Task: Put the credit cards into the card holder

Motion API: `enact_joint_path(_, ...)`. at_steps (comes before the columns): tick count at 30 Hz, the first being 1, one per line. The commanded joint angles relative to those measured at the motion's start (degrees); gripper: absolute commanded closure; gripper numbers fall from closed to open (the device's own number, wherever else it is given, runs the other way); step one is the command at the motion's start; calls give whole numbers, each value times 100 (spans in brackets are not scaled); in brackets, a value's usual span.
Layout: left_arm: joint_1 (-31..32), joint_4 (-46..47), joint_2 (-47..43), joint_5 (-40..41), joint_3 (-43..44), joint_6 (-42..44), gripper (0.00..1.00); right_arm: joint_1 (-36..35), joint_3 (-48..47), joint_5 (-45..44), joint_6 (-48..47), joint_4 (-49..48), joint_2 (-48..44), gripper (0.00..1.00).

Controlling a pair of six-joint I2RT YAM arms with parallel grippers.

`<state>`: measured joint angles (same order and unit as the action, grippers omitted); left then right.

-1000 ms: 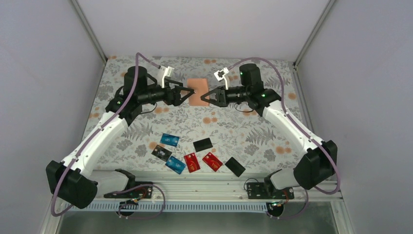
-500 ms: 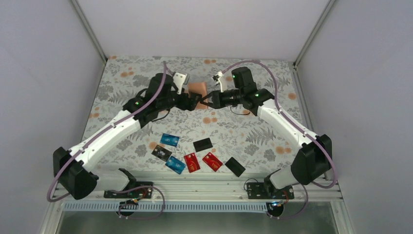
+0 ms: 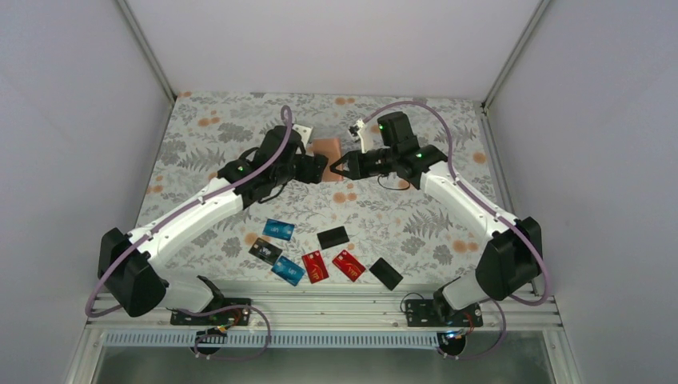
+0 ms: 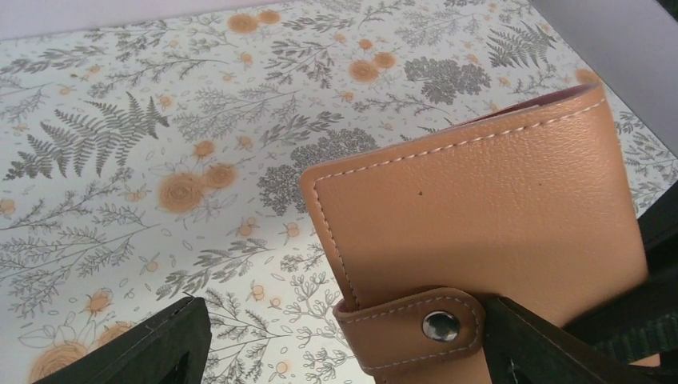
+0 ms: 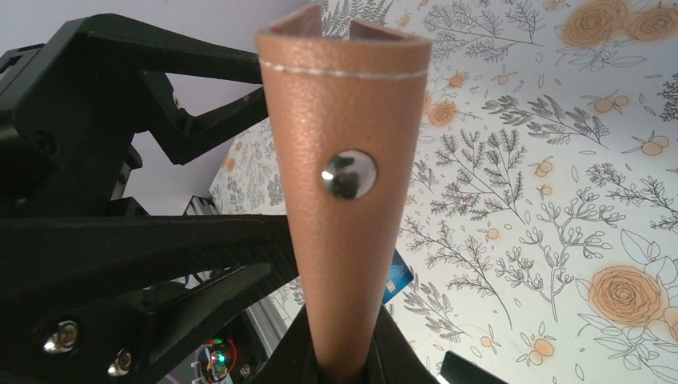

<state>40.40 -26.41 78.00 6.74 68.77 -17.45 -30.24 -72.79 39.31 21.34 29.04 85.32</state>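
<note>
The tan leather card holder point(image 3: 326, 147) is lifted off the table at the back centre, with my right gripper point(image 3: 339, 167) shut on its edge. Seen from the right wrist, it stands on end, snapped closed, its stud point(image 5: 348, 174) facing the camera and my right gripper point(image 5: 344, 356) pinching its lower end. My left gripper point(image 3: 317, 169) is open; its jaws straddle the holder's strap point(image 4: 416, 324) with a gap only on the left side. Several credit cards lie near the front: blue point(image 3: 278, 230), blue point(image 3: 288, 270), red point(image 3: 315, 266), red point(image 3: 348, 266) and black point(image 3: 333, 237).
Two more black cards point(image 3: 265, 250) point(image 3: 386, 274) lie in the same front cluster. The floral tablecloth point(image 3: 416, 224) covers the table. White walls close in the back and sides. The arms' rail point(image 3: 336, 308) runs along the near edge.
My left arm has come down, with its open jaws at the card holder. My right gripper has moved slightly down and taken the holder with it.
</note>
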Motion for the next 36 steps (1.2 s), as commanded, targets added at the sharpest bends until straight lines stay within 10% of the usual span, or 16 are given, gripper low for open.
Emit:
enact_joint_path(1, 6, -238, 129, 577, 15, -134, 16, -78, -196, 283, 14, -100, -164, 96)
enact_joint_path(28, -411, -740, 11, 1760, -266, -314, 20, -53, -240, -558, 160, 312, 7, 96)
enact_joint_path(36, -711, 80, -1165, -375, -848, -176, 16, 106, -300, -430, 225, 180, 48, 96)
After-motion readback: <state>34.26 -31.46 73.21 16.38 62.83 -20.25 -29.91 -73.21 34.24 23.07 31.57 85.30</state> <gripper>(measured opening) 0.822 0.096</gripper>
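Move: The card holder, already pinched near its right edge by the right hand, has its middle about 3 cm right of the left hand point and 2 cm back, at the same height; the left hand's nearer finger is at the snap strap's tip. From the right hand that middle is some 3 cm left, 2 cm ahead, 1 cm higher. Down on the table, about 24 cm below the left hand, lie the upper blue card, 17 cm back and 12 cm left, and the middle black card, 20 cm back and 4 cm right. With its fingers staying wide apart and one tip hooked at the end of the snap strap, the left hand first works only about 1 cm, mostly down, then sweeps quickly some 8 cm left and about 4 cm down, away from the card holder, turning counter-clockwise nearly 20 degrees with its left side rising, and lifts slightly last. The right hand keeps its pinch on the holder's right edge against this and holds almost still, only easing a centimetre or so right, forward and down late on. ##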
